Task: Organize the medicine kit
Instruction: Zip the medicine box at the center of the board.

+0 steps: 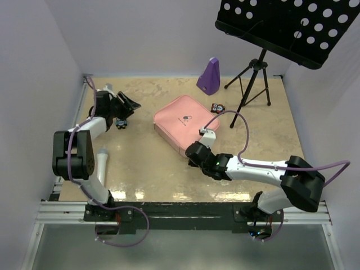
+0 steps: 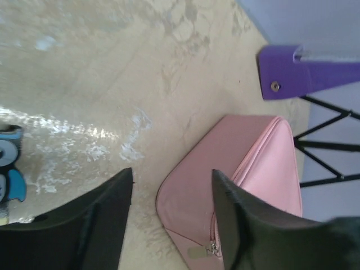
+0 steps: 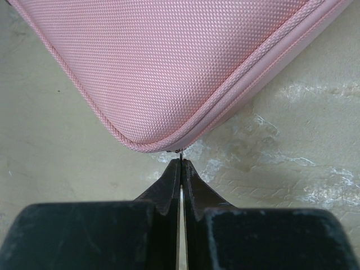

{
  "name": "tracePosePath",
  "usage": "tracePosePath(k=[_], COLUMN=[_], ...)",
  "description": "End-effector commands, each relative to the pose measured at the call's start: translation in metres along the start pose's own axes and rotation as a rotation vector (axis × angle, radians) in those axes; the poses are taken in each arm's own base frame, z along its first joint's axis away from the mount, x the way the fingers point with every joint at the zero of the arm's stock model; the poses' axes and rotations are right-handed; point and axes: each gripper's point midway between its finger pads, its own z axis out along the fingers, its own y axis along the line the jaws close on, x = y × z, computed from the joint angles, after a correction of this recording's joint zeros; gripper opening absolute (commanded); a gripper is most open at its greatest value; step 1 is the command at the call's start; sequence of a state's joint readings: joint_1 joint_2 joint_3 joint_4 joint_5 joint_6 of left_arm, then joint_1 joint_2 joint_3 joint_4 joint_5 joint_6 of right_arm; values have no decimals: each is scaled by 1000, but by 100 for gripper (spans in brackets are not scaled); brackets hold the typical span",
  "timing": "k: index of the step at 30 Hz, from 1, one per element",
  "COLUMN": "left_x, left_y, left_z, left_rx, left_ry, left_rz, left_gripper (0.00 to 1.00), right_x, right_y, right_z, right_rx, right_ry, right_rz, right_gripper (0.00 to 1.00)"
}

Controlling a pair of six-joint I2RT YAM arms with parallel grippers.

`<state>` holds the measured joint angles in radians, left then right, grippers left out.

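The medicine kit (image 1: 183, 121) is a pink zip case that lies closed near the middle of the table. My right gripper (image 1: 195, 151) sits at its near corner. In the right wrist view the gripper (image 3: 180, 161) is shut on a thin metal zipper pull that sticks out from the corner of the kit (image 3: 169, 56). My left gripper (image 1: 128, 105) hovers at the far left of the table, apart from the kit. Seen from the left wrist, it (image 2: 172, 171) stands open and holds nothing. Beyond its fingers lies the kit (image 2: 247, 163) with a second zipper pull (image 2: 198, 252).
A purple metronome-shaped object (image 1: 209, 76) stands at the back, next to a black music stand tripod (image 1: 253, 73). A small dark item (image 1: 216, 107) lies by the kit's far right corner. A small blue item (image 1: 120, 125) lies under the left gripper. A white tube (image 1: 102, 163) lies near the left arm.
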<state>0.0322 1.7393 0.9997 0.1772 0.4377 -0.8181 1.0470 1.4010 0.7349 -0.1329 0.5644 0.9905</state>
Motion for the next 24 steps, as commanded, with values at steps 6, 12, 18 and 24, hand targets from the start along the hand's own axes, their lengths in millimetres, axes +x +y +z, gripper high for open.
tracePosePath(k=[6, 12, 18, 24], left_x=[51, 140, 175, 214], left_y=[-40, -90, -114, -118], left_z=[-66, -94, -95, -78], left_rx=[23, 156, 163, 111], left_ry=[-78, -35, -28, 45], left_rz=[-53, -70, -81, -98], left_gripper=[100, 100, 100, 95], right_x=[20, 14, 8, 7], right_y=[-28, -24, -23, -23], right_z=[2, 1, -1, -4], right_rx=[86, 78, 74, 61], right_ry=[62, 46, 31, 28], right_rz=[-112, -121, -121, -122], right_gripper=[0, 0, 0, 0])
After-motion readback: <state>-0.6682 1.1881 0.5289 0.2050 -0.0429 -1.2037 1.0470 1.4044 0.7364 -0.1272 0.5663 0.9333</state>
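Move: Back and to the right of the left hand, about 22 cm nearer the base, 21 cm over and 3 cm lower, is the medicine box's near corner with the zipper pull. The box's middle is about 8 cm back and 21 cm right of the left hand, its left corner only some 5 cm back and 8 cm right. The penguin figure sits about 6 cm back, 7 cm left, on the table. The right hand's closed fingertips are already at the pull. Sweeping back and to the right along the box's near-left side, the left hand travels about 19 cm back and 17 cm right, rising some 4 cm first and easing down a little at the end. Its half-open fingers spread wide as it closes in on the near corner, turning only slightly. The right hand stays shut at the zipper pull there. ##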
